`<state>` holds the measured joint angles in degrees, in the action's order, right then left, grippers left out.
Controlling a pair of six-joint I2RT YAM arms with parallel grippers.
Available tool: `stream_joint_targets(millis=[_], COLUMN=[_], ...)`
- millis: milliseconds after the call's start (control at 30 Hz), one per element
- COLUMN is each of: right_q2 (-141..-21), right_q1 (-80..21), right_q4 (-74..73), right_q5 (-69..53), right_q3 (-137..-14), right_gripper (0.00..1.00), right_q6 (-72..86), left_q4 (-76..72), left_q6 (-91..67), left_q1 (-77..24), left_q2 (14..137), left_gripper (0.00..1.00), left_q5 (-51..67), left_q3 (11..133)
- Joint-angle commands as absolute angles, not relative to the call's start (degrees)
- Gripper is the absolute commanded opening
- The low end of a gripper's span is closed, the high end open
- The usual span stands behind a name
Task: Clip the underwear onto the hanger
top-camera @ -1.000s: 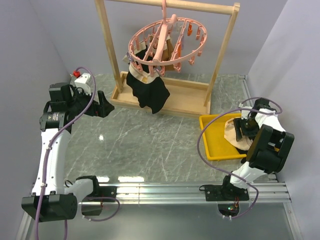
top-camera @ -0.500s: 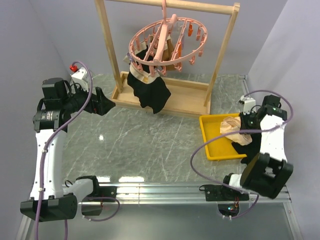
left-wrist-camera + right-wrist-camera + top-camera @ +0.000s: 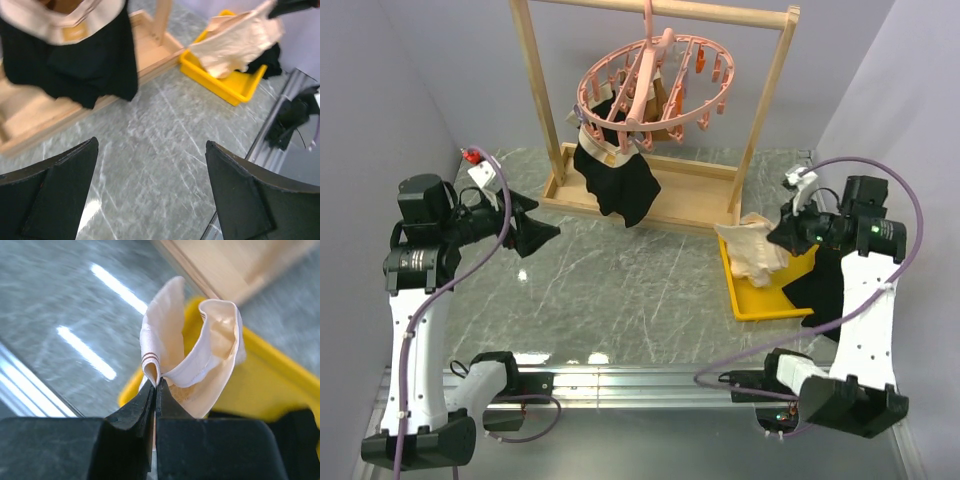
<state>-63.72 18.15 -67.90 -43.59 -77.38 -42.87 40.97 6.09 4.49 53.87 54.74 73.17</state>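
The cream underwear [image 3: 752,248] hangs in the air over the left rim of the yellow tray [image 3: 760,300], pinched at its waistband by my right gripper [image 3: 778,236], which is shut on it. In the right wrist view the folded waistband [image 3: 165,360] sits right between the closed tips [image 3: 156,385]. The pink oval hanger [image 3: 650,85] hangs from the wooden rack's top bar, up and left of the underwear. My left gripper [image 3: 538,232] is open over the marble, left of the rack base, its fingers [image 3: 65,185] wide apart with nothing between them; the underwear [image 3: 235,42] shows far ahead.
A wooden rack frame [image 3: 650,190] stands at the back on the marble table [image 3: 620,290]. Black garments with a pale waistband [image 3: 615,175] hang from the hanger's clips. More black cloth [image 3: 825,290] lies in and beside the yellow tray. A metal rail [image 3: 650,380] runs along the near edge.
My right gripper closed on the underwear in the tray and lifted it up and left out of the tray. My left arm swung right and up, still open.
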Motion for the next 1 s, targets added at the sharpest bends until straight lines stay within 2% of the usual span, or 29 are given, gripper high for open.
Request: stream_joint_targets(millis=[0, 267, 333, 500, 733, 967], right_q2=[-59.60, -54.94, -54.32, -54.58, -56.69, -58.01], right_q1=[11.97, -4.03, -6.93, -11.94, -20.03, -24.78], right_q4=[-64.00, -44.76, -41.50, -32.35, -28.92, -26.81], right_q5=[-50.89, -52.47, -51.33, -52.65, -50.54, -48.52], right_q3=[-79.02, -74.28, -72.26, -67.77, -64.34, -63.54], right_gripper=[0.00, 0.00, 0.00, 0.00, 0.00, 0.00], right_q6=[-37.81, -21.55, -18.48, -13.01, -12.92, -12.22], left_q4=[36.30, 30.85, 31.02, 40.67, 34.98, 30.76], left_q6=[10.45, 14.24, 14.58, 25.02, 24.96, 26.19], left_q1=[3.96, 0.44, -3.67, -14.83, -35.56, -44.29], left_q2=[51.60, 52.11, 53.95, 62.39, 68.01, 72.68], left_gripper=[0.93, 0.89, 0.88, 0.82, 0.76, 0.70], left_q5=[64.06, 68.12, 67.59, 59.08, 45.10, 39.38], left_q3=[71.72, 70.66, 73.03, 80.84, 79.80, 79.37])
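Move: The beige underwear hangs from the right fingers, its middle about 4 cm left of them and 6 cm below; from the left hand it is some 45 cm to the right, level fore and aft, and 15 cm lower. From the right hand, the open left gripper is roughly 49 cm left, about level fore and aft, 8 cm higher; the hanger's ring 23 cm ahead, 25 cm left, 20 cm up. The beige underwear, still pinched at its waistband, is carried about 20 cm left and slightly back by the right hand, rising and then partly sinking again, with a counter-clockwise turn of some 30 degrees. The left hand first draws back a little, then sweeps right and down towards it, swinging clockwise and partly closing its still-open fingers. ##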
